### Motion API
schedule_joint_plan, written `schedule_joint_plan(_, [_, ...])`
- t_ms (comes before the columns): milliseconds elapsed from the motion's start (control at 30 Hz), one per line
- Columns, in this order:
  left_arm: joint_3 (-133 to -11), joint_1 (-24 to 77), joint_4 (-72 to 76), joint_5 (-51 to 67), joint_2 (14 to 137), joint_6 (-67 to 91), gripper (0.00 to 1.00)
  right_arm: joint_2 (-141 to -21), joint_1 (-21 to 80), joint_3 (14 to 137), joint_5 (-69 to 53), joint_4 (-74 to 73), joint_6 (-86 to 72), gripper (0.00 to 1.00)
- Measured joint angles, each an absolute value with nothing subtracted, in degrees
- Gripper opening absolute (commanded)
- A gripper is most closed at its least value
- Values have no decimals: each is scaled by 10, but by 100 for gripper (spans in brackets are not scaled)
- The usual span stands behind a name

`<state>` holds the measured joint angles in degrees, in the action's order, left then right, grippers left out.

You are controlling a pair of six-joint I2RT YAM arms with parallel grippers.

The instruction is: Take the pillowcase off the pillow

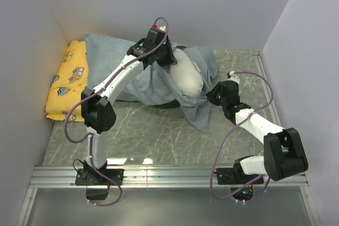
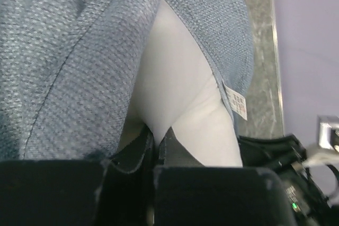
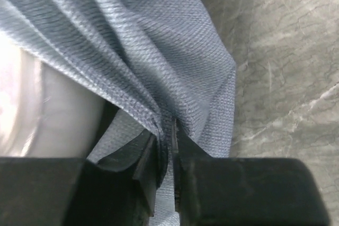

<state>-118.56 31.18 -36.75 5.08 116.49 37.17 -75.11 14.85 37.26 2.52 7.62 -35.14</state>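
Note:
The blue-grey pillowcase lies across the back of the table, its open end bunched at the right. The white pillow bulges out of that opening. My left gripper is shut on a pinch of the white pillow, with pillowcase fabric beside it. My right gripper is shut on a fold of the pillowcase at the opening's edge, and the pillow shows to its left there.
A yellow cushion printed with cartoon vehicles lies at the back left against the wall. White walls close in the left, back and right. A metal rail runs along the near edge by the arm bases.

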Motion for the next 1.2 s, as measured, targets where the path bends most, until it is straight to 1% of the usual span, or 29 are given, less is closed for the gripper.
schedule_joint_plan(67, [-1154, 310, -356, 67, 1143, 374, 0, -765, 149, 376, 26, 76, -351, 22])
schedule_joint_plan(133, [-1116, 309, -354, 79, 1111, 377, 0, -786, 149, 386, 27, 73, -351, 26])
schedule_joint_plan(200, [-1103, 305, -354, 90, 1085, 380, 0, -806, 148, 391, 23, 77, -351, 31])
schedule_joint_plan(233, [-1101, 304, -354, 95, 1074, 381, 0, -812, 149, 391, 18, 82, -352, 36])
schedule_joint_plan(267, [-1098, 302, -354, 98, 1061, 382, 0, -813, 152, 391, 16, 86, -353, 46])
schedule_joint_plan(300, [-1095, 301, -355, 100, 1049, 383, 0, -812, 155, 391, 17, 91, -354, 49])
schedule_joint_plan(400, [-1086, 298, -354, 103, 1021, 383, 0, -806, 181, 396, 23, 100, -351, 56])
schedule_joint_plan(467, [-1058, 299, -341, 101, 998, 383, 0, -809, 190, 405, 25, 98, -349, 62])
schedule_joint_plan(567, [-985, 314, -314, 92, 951, 384, 0, -821, 187, 414, 27, 93, -347, 67])
schedule_joint_plan(633, [-915, 326, -284, 84, 911, 386, 0, -831, 182, 418, 22, 83, -347, 71])
schedule_joint_plan(733, [-795, 342, -234, 81, 846, 397, 0, -832, 181, 418, 9, 62, -343, 74])
schedule_joint_plan(800, [-733, 343, -203, 81, 817, 405, 0, -825, 181, 418, 1, 39, -337, 77])
schedule_joint_plan(833, [-708, 343, -189, 81, 807, 412, 0, -817, 181, 418, 0, 25, -333, 81])
schedule_joint_plan(933, [-665, 343, -152, 84, 795, 423, 0, -775, 178, 418, 5, -10, -323, 86])
schedule_joint_plan(1100, [-610, 344, -103, 89, 775, 437, 0, -703, 158, 439, 7, -61, -301, 86])
schedule_joint_plan(1200, [-600, 345, -97, 93, 773, 441, 0, -669, 155, 459, 2, -82, -287, 86])
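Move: My left hand pinches the end of the white pillow; the middle of the pillow's bared part lies about 7 cm to its right, 2 cm nearer me and 10 cm below. Bare table waits some 20 cm back, 5 cm left and 23 cm down. The pillowcase hem is between my right fingers, about 17 cm right of my left hand, 10 cm back and 14 cm below. From my right hand, the bared pillow is about 8 cm ahead, 10 cm left and 3 cm higher. Keeping the pillow end clamped in my left hand, I haul it about 15 cm back towards the bare table, drifting some 4 cm left; I lift it about 6 cm on the way, then bring it down to just below where it started. My right fingers open wide and let go of the hem while that hand dips and shifts about 3 cm left, then comes back and rises to about 6 cm above its starting height. ##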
